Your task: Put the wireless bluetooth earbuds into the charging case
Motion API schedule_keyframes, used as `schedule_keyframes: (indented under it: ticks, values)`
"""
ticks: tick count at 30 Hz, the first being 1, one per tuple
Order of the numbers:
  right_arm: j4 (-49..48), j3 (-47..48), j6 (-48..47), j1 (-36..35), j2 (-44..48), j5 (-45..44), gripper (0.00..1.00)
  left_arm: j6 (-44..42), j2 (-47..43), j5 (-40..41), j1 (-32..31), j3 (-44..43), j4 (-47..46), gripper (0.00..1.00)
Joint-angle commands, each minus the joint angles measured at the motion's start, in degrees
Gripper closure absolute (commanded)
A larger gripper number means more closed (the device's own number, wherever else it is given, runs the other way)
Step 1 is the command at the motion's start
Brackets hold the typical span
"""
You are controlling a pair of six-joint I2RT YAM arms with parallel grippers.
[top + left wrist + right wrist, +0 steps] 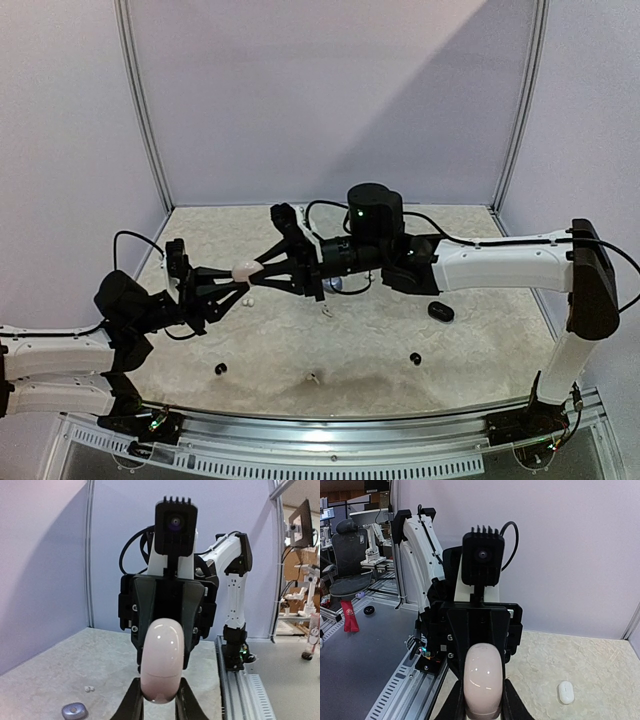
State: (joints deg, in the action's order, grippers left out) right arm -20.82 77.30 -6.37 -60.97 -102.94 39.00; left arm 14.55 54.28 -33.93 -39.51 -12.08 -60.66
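Note:
A pale pink pebble-like charging case, lid closed, hangs above the table between both arms. My left gripper is shut on one end of the case. My right gripper is shut on the other end of the case. Earbuds lie loose on the table: a white pair, which also shows in the left wrist view, a black bud, a white bud and another black bud.
A black case lies at the right of the table. A purple case sits near the white pair. A white case rests on the stone-patterned surface. Walls and frame posts enclose the back and sides.

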Motion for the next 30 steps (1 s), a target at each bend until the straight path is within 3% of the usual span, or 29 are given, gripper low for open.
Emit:
schedule_keyframes:
  ticks: [1, 3, 8, 10, 19, 30]
  values:
    - [-0.3, 1.7, -0.3, -0.5, -1.4, -0.4, 1.0, -0.1, -0.2, -0.1, -1.0, 0.7, 1.2, 1.0]
    - [0.4, 2.0, -0.4, -0.5, -1.5, -0.8, 1.0, -0.1, -0.3, 0.3, -1.0, 0.7, 1.2, 1.0]
    - [6.5, 3.4, -1.6, -0.6, -1.4, -6.3, 0.47, -1.9, -0.8, 1.6, -1.0, 0.7, 2.3, 1.0]
    - [9.4, 4.4, -3.2, -1.0, -1.2, -8.0, 0.4, -3.2, -1.0, 1.6, -1.1, 0.7, 2.7, 1.0]
    - [15.7, 8.7, -4.7, -1.5, -2.3, -11.7, 0.37, -16.3, -2.0, -3.0, -1.0, 0.4, 6.3, 1.0]
    - [22.9, 12.4, -3.7, -1.3, -2.4, -15.6, 0.38, -23.2, -3.1, -6.8, -0.8, 0.2, 10.3, 1.0]
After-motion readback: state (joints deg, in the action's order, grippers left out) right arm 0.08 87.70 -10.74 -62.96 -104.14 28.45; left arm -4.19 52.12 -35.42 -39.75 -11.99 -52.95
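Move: The pale pink charging case is already gripped from both sides: its middle is about 2 cm to the right of the left hand point and 2 cm to the left of the right hand point, level with both front to back. On the table nearly 30 cm below, the blue case lies some 18 cm ahead and 13 cm to the right of the left hand, the white earbuds about 14 cm ahead and 7 cm to its left, and the white case about 17 cm ahead and 16 cm to its left. The right hand opens wide and gives up its pinch, shifting about 1.5 cm forward and 1 cm left so that its rear finger ends close beside the pink case, while its fingertips tip down some 10 degrees and swing slightly clockwise. The left hand keeps its pinch on the case's edge, sinks about 2 cm and rolls some 15 degrees with its top leaning back towards the base, its fingertips dipping a little. ##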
